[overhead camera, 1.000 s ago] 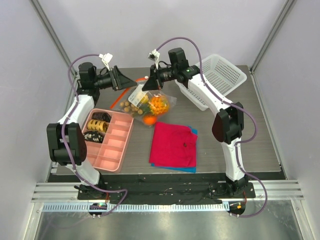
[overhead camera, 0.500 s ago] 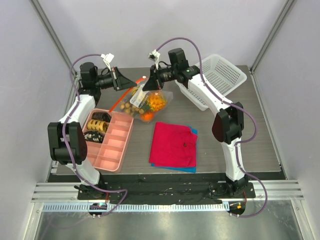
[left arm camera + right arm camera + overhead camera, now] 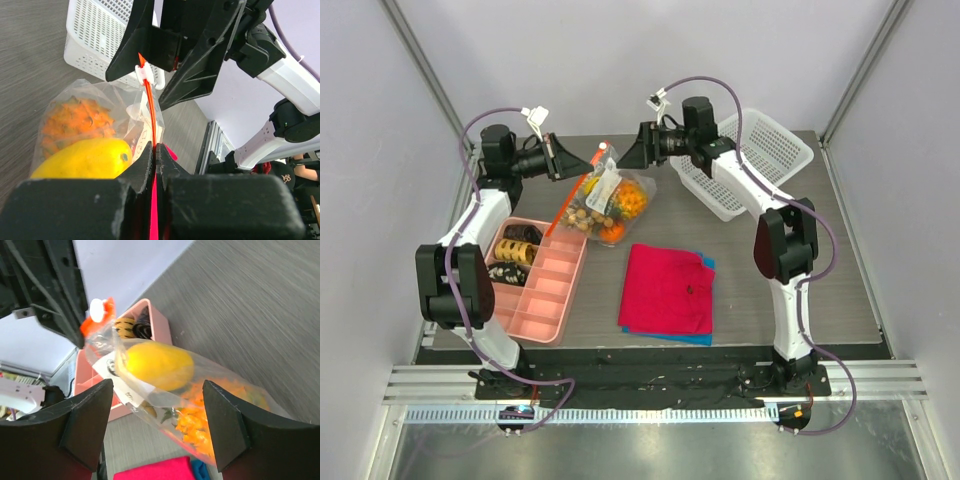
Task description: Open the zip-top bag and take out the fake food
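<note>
The zip-top bag (image 3: pixel 612 200) is clear plastic and holds the fake food: a yellow fruit (image 3: pixel 157 365), orange pieces (image 3: pixel 220 410) and small brown pieces (image 3: pixel 582 215). Its orange-red zip strip (image 3: pixel 565 205) runs slantwise, with a white slider (image 3: pixel 603 147) at the upper end. My left gripper (image 3: pixel 587 165) is shut on that strip, which is pinched between the pads (image 3: pixel 155 147). My right gripper (image 3: pixel 624 160) stands open just right of the bag's top. In the right wrist view the bag (image 3: pixel 150 395) lies beyond my right gripper's (image 3: pixel 157 390) spread fingers, untouched.
A pink compartment tray (image 3: pixel 545 290) with dark ringed pieces (image 3: pixel 515 250) lies left of the bag. A red cloth (image 3: pixel 668 290) on a blue one lies in front. A white mesh basket (image 3: pixel 755 155) stands tilted at the back right.
My right gripper let go of the bag's top, opened and drew back to the right. My left gripper closed on the zip strip, and the bag swung slightly left.
</note>
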Controlling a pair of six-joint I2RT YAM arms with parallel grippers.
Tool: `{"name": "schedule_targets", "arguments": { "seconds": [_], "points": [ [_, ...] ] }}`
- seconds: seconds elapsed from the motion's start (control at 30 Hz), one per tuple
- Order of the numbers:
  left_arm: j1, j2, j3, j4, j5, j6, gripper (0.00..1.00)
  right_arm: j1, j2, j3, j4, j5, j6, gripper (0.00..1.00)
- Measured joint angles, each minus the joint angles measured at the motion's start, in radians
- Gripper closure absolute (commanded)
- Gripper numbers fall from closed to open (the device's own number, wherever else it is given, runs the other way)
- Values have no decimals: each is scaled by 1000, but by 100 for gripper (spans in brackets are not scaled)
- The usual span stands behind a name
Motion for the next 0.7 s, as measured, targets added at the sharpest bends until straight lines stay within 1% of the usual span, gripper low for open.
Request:
{"name": "schedule_targets", "arguments": {
  "seconds": [0.07, 0.1, 0.17, 0.27, 0.3, 0.37, 0.43, 0.47, 0.5, 0.53, 0.57, 0.63, 0.67, 0.7],
  "points": [
    [0, -1, 0, 3, 0, -4, 100, -10, 0, -13, 60, -43, 21, 23],
    [0, -2, 0, 7, 1, -8, 100, -10, 2, -13, 90, -66, 28, 26],
    [0, -3, 0, 13, 2, -16, 100, -6, 5, -2, 131, -102, 37, 28],
    [0, -3, 0, 17, 5, -21, 100, 5, 21, 24, 239, -154, 98, 42],
    [0, -3, 0, 17, 7, -21, 100, 6, 26, 27, 282, -170, 127, 54],
    [0, -3, 0, 17, 8, -21, 100, 9, 40, 27, 373, -195, 185, 61],
    [0, -3, 0, 17, 10, -21, 100, 11, 58, 27, 448, -211, 243, 72],
    [0, -3, 0, 17, 11, -22, 100, 11, 69, 27, 483, -217, 269, 80],
    [0, -4, 0, 17, 13, -23, 100, 11, 80, 27, 510, -221, 291, 92],
    [0, -4, 0, 16, 13, -23, 100, 11, 91, 27, 530, -225, 311, 98],
    [1, -4, 0, 16, 13, -24, 94, 11, 98, 27, 542, -227, 322, 99],
    [1, -6, 0, 17, 13, -24, 75, 8, 108, 27, 560, -228, 352, 99],
    [1, -8, 0, 17, 11, -26, 58, 8, 109, 27, 566, -228, 360, 99],
    [1, -13, 0, 17, 8, -31, 47, 8, 109, 26, 572, -226, 367, 99]
  ]
}}
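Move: The zip-top bag's mouth corner, beside the white slider, lies about 3 cm left of the open right hand, 4 cm above and 1 cm back. The yellow food hangs some 9 cm left, 3 cm back and 7 cm below; the orange food about 1 cm right, 4 cm back and 12 cm below. From the left hand, shut on the zip strip, the corner is roughly 6 cm right, 4 cm ahead and 2 cm up. Right hand rises about 4 cm, shifts 3 left, rolling, and pinches the bag's corner; left finally begins opening. ##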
